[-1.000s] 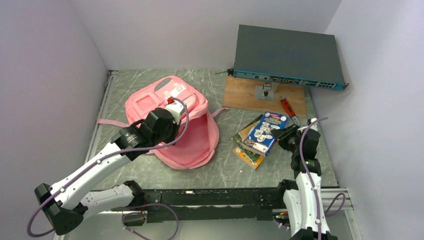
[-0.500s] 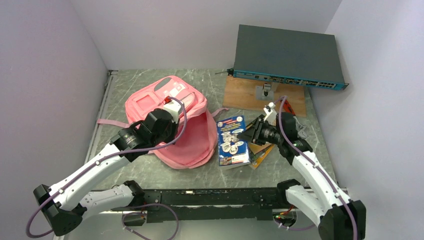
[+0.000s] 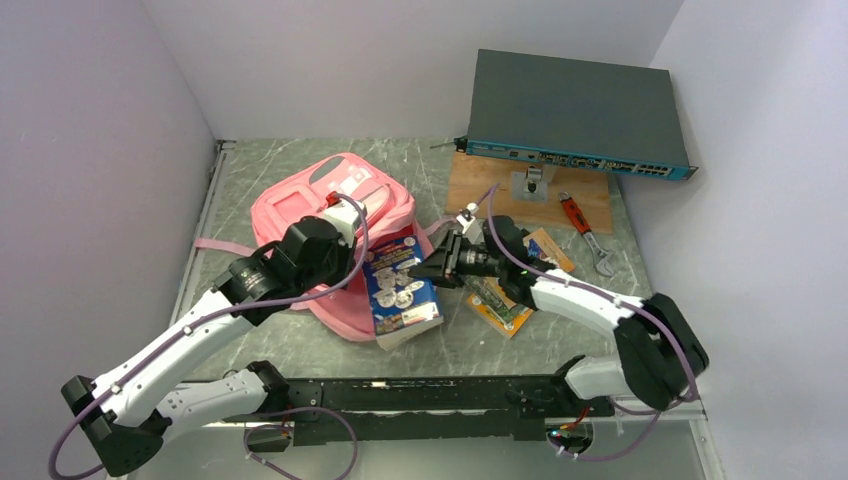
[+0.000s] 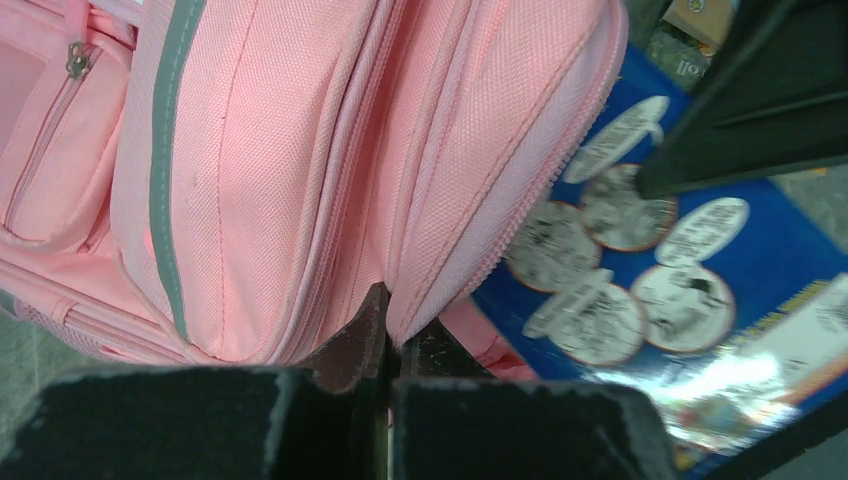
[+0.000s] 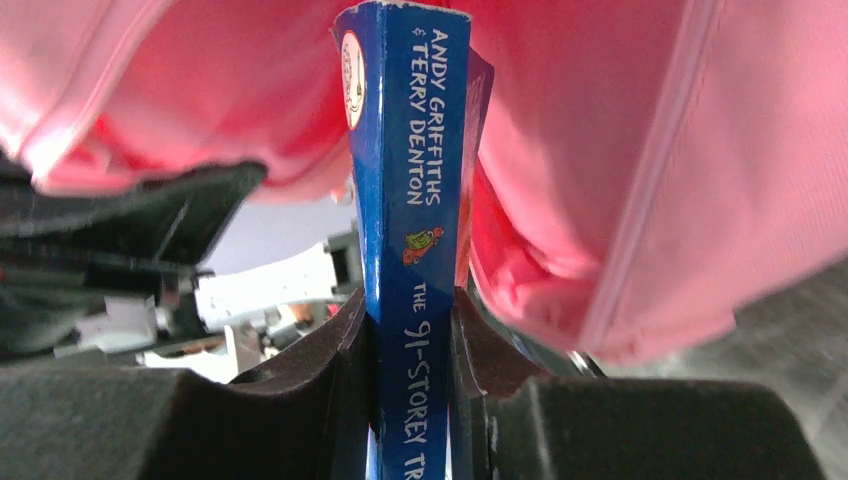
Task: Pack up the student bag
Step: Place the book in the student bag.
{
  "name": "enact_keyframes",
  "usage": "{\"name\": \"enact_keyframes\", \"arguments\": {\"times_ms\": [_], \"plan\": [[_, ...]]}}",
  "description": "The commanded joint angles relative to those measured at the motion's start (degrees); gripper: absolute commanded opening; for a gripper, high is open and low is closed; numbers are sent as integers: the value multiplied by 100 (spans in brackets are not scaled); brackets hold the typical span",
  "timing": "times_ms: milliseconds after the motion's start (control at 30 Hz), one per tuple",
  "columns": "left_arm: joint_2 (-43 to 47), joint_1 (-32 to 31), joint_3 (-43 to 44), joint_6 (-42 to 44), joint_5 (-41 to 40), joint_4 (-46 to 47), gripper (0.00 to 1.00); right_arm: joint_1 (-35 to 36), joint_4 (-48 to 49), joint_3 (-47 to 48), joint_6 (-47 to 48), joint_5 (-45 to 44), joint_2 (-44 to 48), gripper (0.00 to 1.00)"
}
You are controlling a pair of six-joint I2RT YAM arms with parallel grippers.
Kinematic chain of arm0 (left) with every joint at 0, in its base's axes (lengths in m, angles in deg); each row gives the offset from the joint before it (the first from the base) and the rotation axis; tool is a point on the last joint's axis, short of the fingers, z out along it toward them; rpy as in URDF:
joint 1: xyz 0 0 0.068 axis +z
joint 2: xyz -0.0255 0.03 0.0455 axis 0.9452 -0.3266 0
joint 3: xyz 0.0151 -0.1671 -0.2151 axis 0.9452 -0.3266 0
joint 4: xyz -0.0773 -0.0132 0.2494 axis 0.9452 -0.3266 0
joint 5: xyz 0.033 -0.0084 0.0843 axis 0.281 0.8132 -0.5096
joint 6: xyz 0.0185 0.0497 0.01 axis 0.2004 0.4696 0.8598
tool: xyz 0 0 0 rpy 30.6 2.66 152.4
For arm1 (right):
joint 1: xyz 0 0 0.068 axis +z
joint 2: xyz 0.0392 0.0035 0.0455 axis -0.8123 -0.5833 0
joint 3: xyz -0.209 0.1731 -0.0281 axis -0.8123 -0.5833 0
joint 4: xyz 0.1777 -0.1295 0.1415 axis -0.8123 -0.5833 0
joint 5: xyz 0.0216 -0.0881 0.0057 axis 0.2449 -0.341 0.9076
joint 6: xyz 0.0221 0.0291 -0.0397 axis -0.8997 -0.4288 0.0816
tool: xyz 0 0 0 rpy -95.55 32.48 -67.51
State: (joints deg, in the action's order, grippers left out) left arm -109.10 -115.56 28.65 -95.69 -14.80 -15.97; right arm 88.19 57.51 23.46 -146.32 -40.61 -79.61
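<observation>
The student bag (image 3: 300,212), a pink backpack, lies at the table's left with its mouth facing right. My left gripper (image 3: 352,232) is shut on the bag's zipped opening edge; in the left wrist view its jaws (image 4: 393,335) pinch the pink fabric (image 4: 300,150). My right gripper (image 3: 427,269) is shut on a blue paperback book (image 3: 403,290) and holds it at the bag's mouth. The right wrist view has the book's spine (image 5: 405,200) upright between the fingers (image 5: 412,340), with pink bag fabric (image 5: 620,150) on both sides. The book's cover (image 4: 690,270) lies just beyond the bag's edge.
More books (image 3: 505,300) lie right of the bag, one of them orange (image 3: 548,250). A red-handled wrench (image 3: 583,224) lies near a wooden board (image 3: 490,190). A grey network switch (image 3: 570,110) rests on the board at the back right. Walls close in on three sides.
My right arm has swung left and carried the blue book from the pile to the bag's mouth. The left gripper has stayed on the bag's edge.
</observation>
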Motion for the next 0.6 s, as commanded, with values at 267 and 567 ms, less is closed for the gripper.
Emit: {"name": "enact_keyframes", "arguments": {"times_ms": [267, 567], "plan": [[-49, -5, 1529, -139, 1194, 263, 0, 723, 2572, 1184, -2302, -3111, -1741, 0], [-539, -6, 2077, -273, 1777, -133, 0, 1096, 2573, 1989, -2200, -4470, -2768, 0]]}}
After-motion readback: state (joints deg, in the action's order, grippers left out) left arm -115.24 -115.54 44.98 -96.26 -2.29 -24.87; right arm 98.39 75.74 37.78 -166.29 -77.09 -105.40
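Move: My right hand already holds the book by its spine. The book's middle is about 4 cm to the left and 5 cm back, and the open mouth of the student bag lies roughly 9 cm left, 3 cm ahead and 6 cm lower. The bag rim I pinch with my left hand is some 15 cm left of my right hand and 2 cm ahead. From my left hand, the bag mouth lies about 7 cm right and 9 cm below, roughly level fore and aft. I feed the book in under the lifted flap with my right hand, going forward about 12 cm and left about 8, turning some 30 degrees clockwise while keeping the spine gripped. Meanwhile my left hand keeps its pinch on the rim and hoists it about 6 cm, shifting a little right as well to hold the mouth open. ##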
